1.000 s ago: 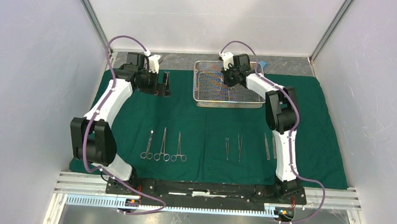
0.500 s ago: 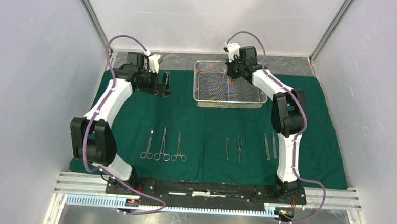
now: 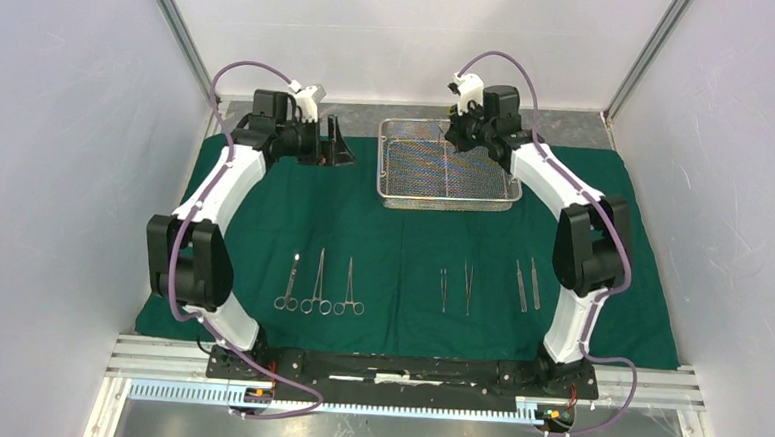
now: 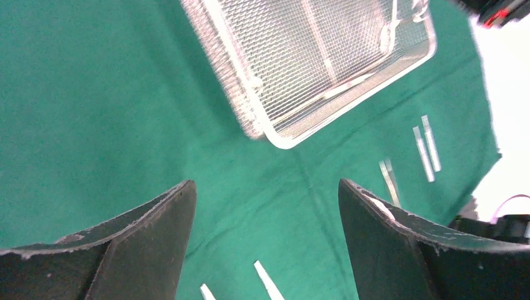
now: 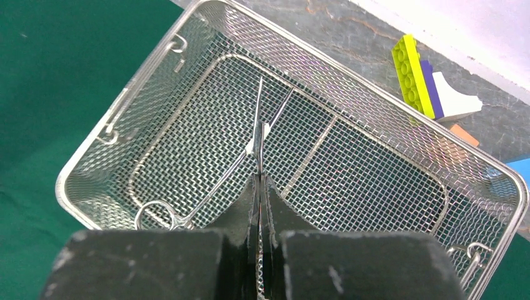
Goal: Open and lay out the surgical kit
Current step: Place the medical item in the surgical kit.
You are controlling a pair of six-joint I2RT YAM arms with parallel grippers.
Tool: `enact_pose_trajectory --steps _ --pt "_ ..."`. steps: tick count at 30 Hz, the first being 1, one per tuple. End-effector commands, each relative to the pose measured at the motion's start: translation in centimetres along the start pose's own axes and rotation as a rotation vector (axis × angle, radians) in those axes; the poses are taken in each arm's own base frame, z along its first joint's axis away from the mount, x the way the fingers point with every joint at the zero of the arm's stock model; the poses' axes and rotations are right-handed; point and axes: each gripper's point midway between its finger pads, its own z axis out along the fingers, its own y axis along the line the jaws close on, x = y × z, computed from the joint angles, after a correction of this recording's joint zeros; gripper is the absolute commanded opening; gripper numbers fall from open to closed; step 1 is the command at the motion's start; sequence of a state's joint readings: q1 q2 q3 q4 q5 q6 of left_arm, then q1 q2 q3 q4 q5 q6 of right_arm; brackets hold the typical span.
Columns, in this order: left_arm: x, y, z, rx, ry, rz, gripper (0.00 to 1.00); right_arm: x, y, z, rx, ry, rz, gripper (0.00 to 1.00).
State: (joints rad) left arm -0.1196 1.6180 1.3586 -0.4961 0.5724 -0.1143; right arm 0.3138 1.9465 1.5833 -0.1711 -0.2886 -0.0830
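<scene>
The dark green cloth lies spread flat. At its back stands the silver wire-mesh tray. Three ring-handled clamps lie in a row at the front left, and tweezers lie at the front right. My right gripper hangs over the tray, shut on one arm of a ring-handled clamp whose tips splay apart above the mesh. My left gripper hovers open over bare cloth left of the tray, holding nothing.
Yellow-green, blue, white and orange blocks sit on the grey tabletop just behind the tray's far corner. White walls close in on both sides and at the back. The arms' bases stand at the near edge.
The right gripper has risen over the tray, staying shut. The left gripper has swung right and turned toward the tray.
</scene>
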Motion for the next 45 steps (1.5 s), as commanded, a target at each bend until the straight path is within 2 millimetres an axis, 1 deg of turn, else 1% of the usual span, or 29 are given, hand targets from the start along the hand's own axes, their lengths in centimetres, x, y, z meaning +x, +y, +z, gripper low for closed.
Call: enact_pose_trajectory --steps 1,6,7,8,9,11,16,21,24,25,28,34,39,42,45 --pt "-5.6 -5.5 1.5 0.213 -0.129 -0.070 0.89 -4.2 2.4 -3.0 -0.056 -0.142 -0.006 0.00" --pt "-8.6 -9.6 3.9 0.332 -0.186 -0.122 0.84 -4.4 5.0 -4.7 -0.120 -0.187 0.003 0.00" --pt "-8.9 -10.4 4.4 0.351 -0.189 -0.136 0.83 -4.0 5.6 -4.9 -0.136 -0.180 0.015 0.00" --pt "-9.0 -11.1 5.0 0.360 -0.188 -0.141 0.82 -4.4 6.0 -5.2 -0.144 -0.203 0.022 0.00" --pt "-9.3 -11.5 5.5 0.357 -0.190 -0.153 0.81 -4.4 6.4 -5.4 -0.155 -0.210 0.024 0.00" --pt "-9.2 -12.5 6.9 0.369 -0.180 -0.172 0.78 -4.1 7.1 -5.7 -0.172 -0.213 0.025 0.00" --pt "-8.1 -13.3 9.8 0.377 -0.133 -0.254 0.71 -3.5 8.0 -6.4 -0.192 -0.220 0.030 0.00" --pt "-7.0 -14.1 11.4 0.381 -0.107 -0.266 0.71 -2.9 8.1 -6.6 -0.194 -0.217 0.032 0.00" --pt "-6.3 -14.1 12.2 0.370 -0.091 -0.280 0.72 -2.6 8.3 -6.4 -0.199 -0.211 0.035 0.00" --pt "-6.8 -14.3 12.3 0.385 -0.112 -0.271 0.72 -2.5 8.3 -6.4 -0.201 -0.208 0.037 0.00" --pt "-6.8 -14.6 12.8 0.399 -0.104 -0.284 0.70 -2.3 8.3 -6.2 -0.202 -0.204 0.038 0.00" --pt "-6.2 -14.7 13.8 0.406 -0.077 -0.314 0.62 -2.2 8.2 -6.1 -0.199 -0.200 0.040 0.00" --pt "-6.3 -14.8 14.1 0.417 -0.075 -0.321 0.55 -2.1 8.2 -6.0 -0.197 -0.196 0.038 0.00" --pt "-6.2 -14.8 14.2 0.422 -0.068 -0.328 0.49 -2.0 8.2 -5.9 -0.196 -0.193 0.037 0.00" --pt "-6.0 -14.8 14.3 0.425 -0.062 -0.337 0.46 -1.8 8.1 -5.7 -0.195 -0.187 0.039 0.00"
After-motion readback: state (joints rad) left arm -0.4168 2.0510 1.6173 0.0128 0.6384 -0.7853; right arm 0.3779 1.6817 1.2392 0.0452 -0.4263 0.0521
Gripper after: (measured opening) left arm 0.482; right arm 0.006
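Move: The medical item, a scissor-like clamp, is already pinched in the right fingers, its middle about 1 cm ahead and 2 cm left of the right hand. From the open left hand it lies some 27 cm to the right, about 9 cm ahead and roughly 3 cm lower. The wire basket's middle is nearly under the right hand, 1 cm ahead, 1 cm right and 16 below. The green block stands some 18 cm ahead of the right hand, 3 cm right and 16 below. Sweeping about 20 cm to its right and some 5 cm forward, the left hand arcs up, then sinks back to its starting height, rolling its left side down roughly 25 degrees; its fingers narrow to about half open around the blade end of the medical item. The right hand, still pinching it, draws back 8 cm and a little left and up towards the left hand, then holds still. ##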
